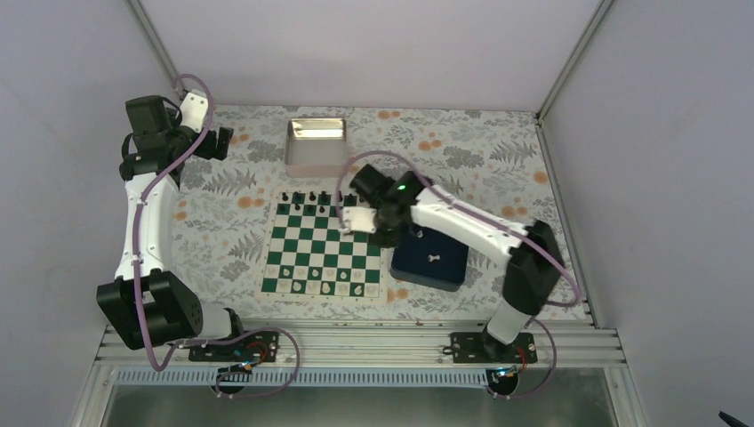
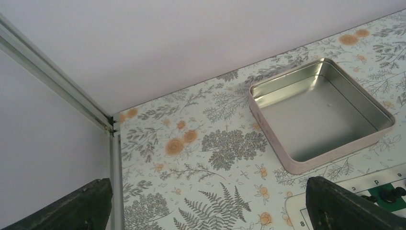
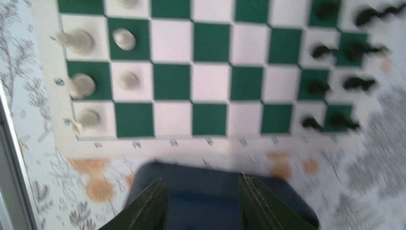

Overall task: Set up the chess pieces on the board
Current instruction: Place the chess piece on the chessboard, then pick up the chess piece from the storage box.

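The green and white board (image 1: pixel 324 249) lies mid-table. White chess pieces (image 1: pixel 327 286) stand along its near rows, and in the right wrist view they sit at the board's left (image 3: pixel 80 85). Two white pieces lie in the dark blue tray (image 1: pixel 429 271). My right gripper (image 1: pixel 389 236) hovers over the tray's left edge beside the board; its fingers (image 3: pixel 153 201) are open with only the tray (image 3: pixel 203 201) showing between them. My left gripper (image 1: pixel 218 140) is open and empty at the back left, far from the board.
Black pieces (image 1: pixel 307 197) line the board's far rows (image 3: pixel 335 84). A shiny metal tin (image 1: pixel 316 145) sits empty behind the board (image 2: pixel 321 115). The enclosure walls and a corner post (image 2: pixel 107 125) close off the back left.
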Tool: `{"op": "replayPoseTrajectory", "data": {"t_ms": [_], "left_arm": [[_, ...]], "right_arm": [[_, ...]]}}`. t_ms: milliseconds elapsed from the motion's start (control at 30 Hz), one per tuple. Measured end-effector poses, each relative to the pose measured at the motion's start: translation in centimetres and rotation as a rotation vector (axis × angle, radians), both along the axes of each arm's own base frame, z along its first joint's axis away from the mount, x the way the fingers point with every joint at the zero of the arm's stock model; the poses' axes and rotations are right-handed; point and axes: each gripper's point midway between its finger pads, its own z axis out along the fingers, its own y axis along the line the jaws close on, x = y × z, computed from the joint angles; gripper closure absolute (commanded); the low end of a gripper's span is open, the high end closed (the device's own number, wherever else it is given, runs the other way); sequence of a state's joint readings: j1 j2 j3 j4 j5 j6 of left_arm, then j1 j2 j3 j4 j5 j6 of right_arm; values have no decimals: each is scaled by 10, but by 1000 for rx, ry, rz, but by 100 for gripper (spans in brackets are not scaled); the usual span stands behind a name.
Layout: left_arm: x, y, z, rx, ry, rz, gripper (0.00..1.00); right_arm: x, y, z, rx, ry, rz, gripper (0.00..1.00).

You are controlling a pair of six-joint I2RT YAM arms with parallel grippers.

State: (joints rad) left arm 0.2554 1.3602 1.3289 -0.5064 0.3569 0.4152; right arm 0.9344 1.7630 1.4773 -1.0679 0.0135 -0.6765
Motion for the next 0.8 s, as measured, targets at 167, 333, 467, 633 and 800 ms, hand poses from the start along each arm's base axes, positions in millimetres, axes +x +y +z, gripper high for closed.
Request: {"op": "replayPoseTrajectory", "data": {"t_ms": [167,333,467,633,800], "left_arm": [[-1,0,3,2,-7,0,0],[-1,0,3,2,-8,0,0],[-1,0,3,2,-8,0,0],[-2,0,4,3,-9,1,0],[-3,0,6,4,-14,1,0]], "right_arm": [[27,-69,26,45,-47,-172,61],[35,-141,-10,-42,4,-309,61],[32,-156,-29,-72,35,-320,58],[45,-146,-36,-34,19,-301,56],[51,-139,-57,-46,60,-286,55]]}}
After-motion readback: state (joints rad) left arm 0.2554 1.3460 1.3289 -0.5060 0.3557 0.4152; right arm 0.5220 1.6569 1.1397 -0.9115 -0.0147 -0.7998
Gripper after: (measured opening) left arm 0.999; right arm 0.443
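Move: The standing white piece at the far end of the dark tray lies about 8 cm ahead of the right hand, 12 cm to its right and 10 cm below. The other white piece lies on its side in the tray, roughly 1 cm ahead and 16 cm right. The tray's middle is some 3 cm ahead and 15 cm right, the chessboard's 4 cm ahead and 13 cm left. From the left hand, the standing piece is about 11 cm back, 47 cm right and far below. Towards the standing white piece the empty right hand swings off the board, about 15 cm to the right and 5 cm forward, rising a little before it sinks to some 6 cm below its starting height over the tray. It turns clockwise nearly 20 degrees, eases back left slightly at the end, fingers still part-open and touching nothing. ##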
